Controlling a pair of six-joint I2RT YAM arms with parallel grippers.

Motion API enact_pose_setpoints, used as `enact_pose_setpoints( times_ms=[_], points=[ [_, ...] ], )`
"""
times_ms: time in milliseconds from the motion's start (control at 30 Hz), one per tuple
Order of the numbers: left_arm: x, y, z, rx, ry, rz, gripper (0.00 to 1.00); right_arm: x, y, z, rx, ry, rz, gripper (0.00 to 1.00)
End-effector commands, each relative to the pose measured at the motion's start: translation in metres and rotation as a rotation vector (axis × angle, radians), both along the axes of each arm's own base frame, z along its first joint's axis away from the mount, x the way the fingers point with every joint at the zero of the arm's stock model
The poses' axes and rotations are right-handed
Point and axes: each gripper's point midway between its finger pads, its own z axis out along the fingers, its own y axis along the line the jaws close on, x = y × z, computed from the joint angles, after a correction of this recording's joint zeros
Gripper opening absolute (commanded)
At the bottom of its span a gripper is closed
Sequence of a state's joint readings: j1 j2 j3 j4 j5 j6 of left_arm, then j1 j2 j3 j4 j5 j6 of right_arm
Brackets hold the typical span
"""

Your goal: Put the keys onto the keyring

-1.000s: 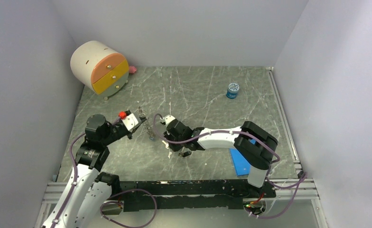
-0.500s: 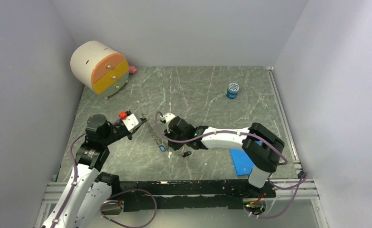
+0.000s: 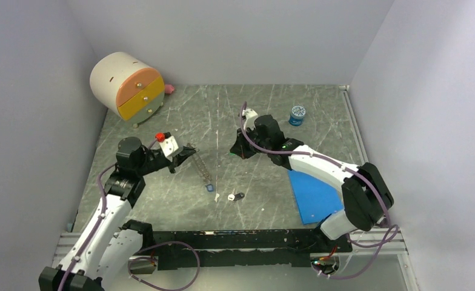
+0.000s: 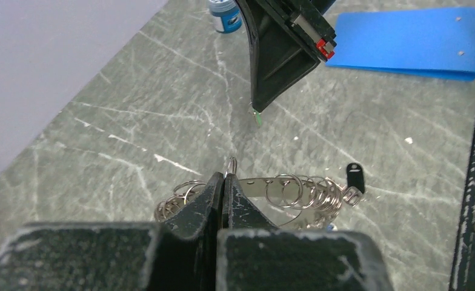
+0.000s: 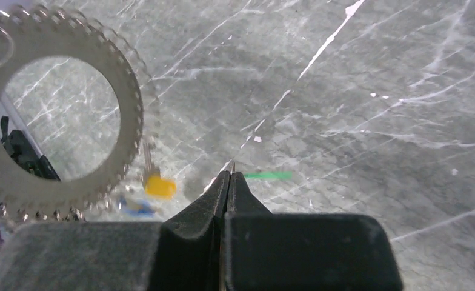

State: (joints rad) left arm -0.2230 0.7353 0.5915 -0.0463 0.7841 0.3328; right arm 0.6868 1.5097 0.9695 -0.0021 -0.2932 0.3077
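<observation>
My left gripper (image 3: 182, 153) is shut on the keyring (image 3: 200, 168), a toothed silvery hoop that slants down toward the table. In the left wrist view the keyring (image 4: 265, 184) shows edge-on past the shut left gripper (image 4: 225, 176), with several small split rings on it. In the right wrist view the keyring (image 5: 130, 91) fills the left, with a yellow key (image 5: 160, 185) and a blue key (image 5: 136, 209) hanging below. My right gripper (image 3: 234, 153) hovers to the right of the ring, shut on a green key (image 5: 269, 176). A black key (image 3: 239, 196) lies on the table.
A round cabinet (image 3: 126, 84) with orange and yellow drawers stands at the back left, with a small pink object (image 3: 169, 88) beside it. A small blue jar (image 3: 297, 115) sits at the back right. A blue sheet (image 3: 311, 195) lies at the front right under the right arm.
My right gripper has shut and moved up and away from the spot beside the ring toward the back of the table, carrying the green key. The left gripper has shifted slightly, still holding the ring.
</observation>
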Motion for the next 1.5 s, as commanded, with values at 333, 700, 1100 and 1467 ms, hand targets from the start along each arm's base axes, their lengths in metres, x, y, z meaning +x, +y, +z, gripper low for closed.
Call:
enact_pose_setpoints(
  times_ms=[333,700,1100,1467],
  points=[
    [0.008,-0.058,0.034,-0.188,-0.125,-0.186,0.03,0.020,-0.042,0.072,0.085,-0.227,0.010,0.00],
    [-0.018,-0.088,0.001,-0.045,-0.308,-0.400,0.03,-0.019,-0.033,0.081,0.217,-0.195,0.238,0.00],
    [-0.014,-0.077,-0.004,0.004,-0.298,-0.274,0.03,-0.039,-0.027,0.083,0.252,-0.176,0.366,0.00],
    [-0.010,-0.078,-0.026,0.000,-0.273,-0.243,0.03,-0.057,-0.013,0.077,0.327,-0.112,0.476,0.00]
  ],
)
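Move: The keyring's rim loop, pinched in the left fingertips, is about 11 cm to the right hand's left, 5 cm back and 9 cm above. From the left hand, the green-tagged key in the right fingertips is roughly 12 cm right, 5 cm ahead and 11 cm below. The black fob on the table lies some 10 cm back, 2 cm right and 12 cm below the right hand; the white key is level with the fob, 8 cm left of it. Still pinching the green-tagged key, the right hand climbs about 7 cm, first swinging forward and right, then doubling back and left towards the keyring while turning some 20 degrees counter-clockwise. The left keeps its pinch on the keyring's rim loop and carries it some 9 cm right, easing back slightly left at the end; it also sinks a little, swings clockwise and tips its fingers upward. ##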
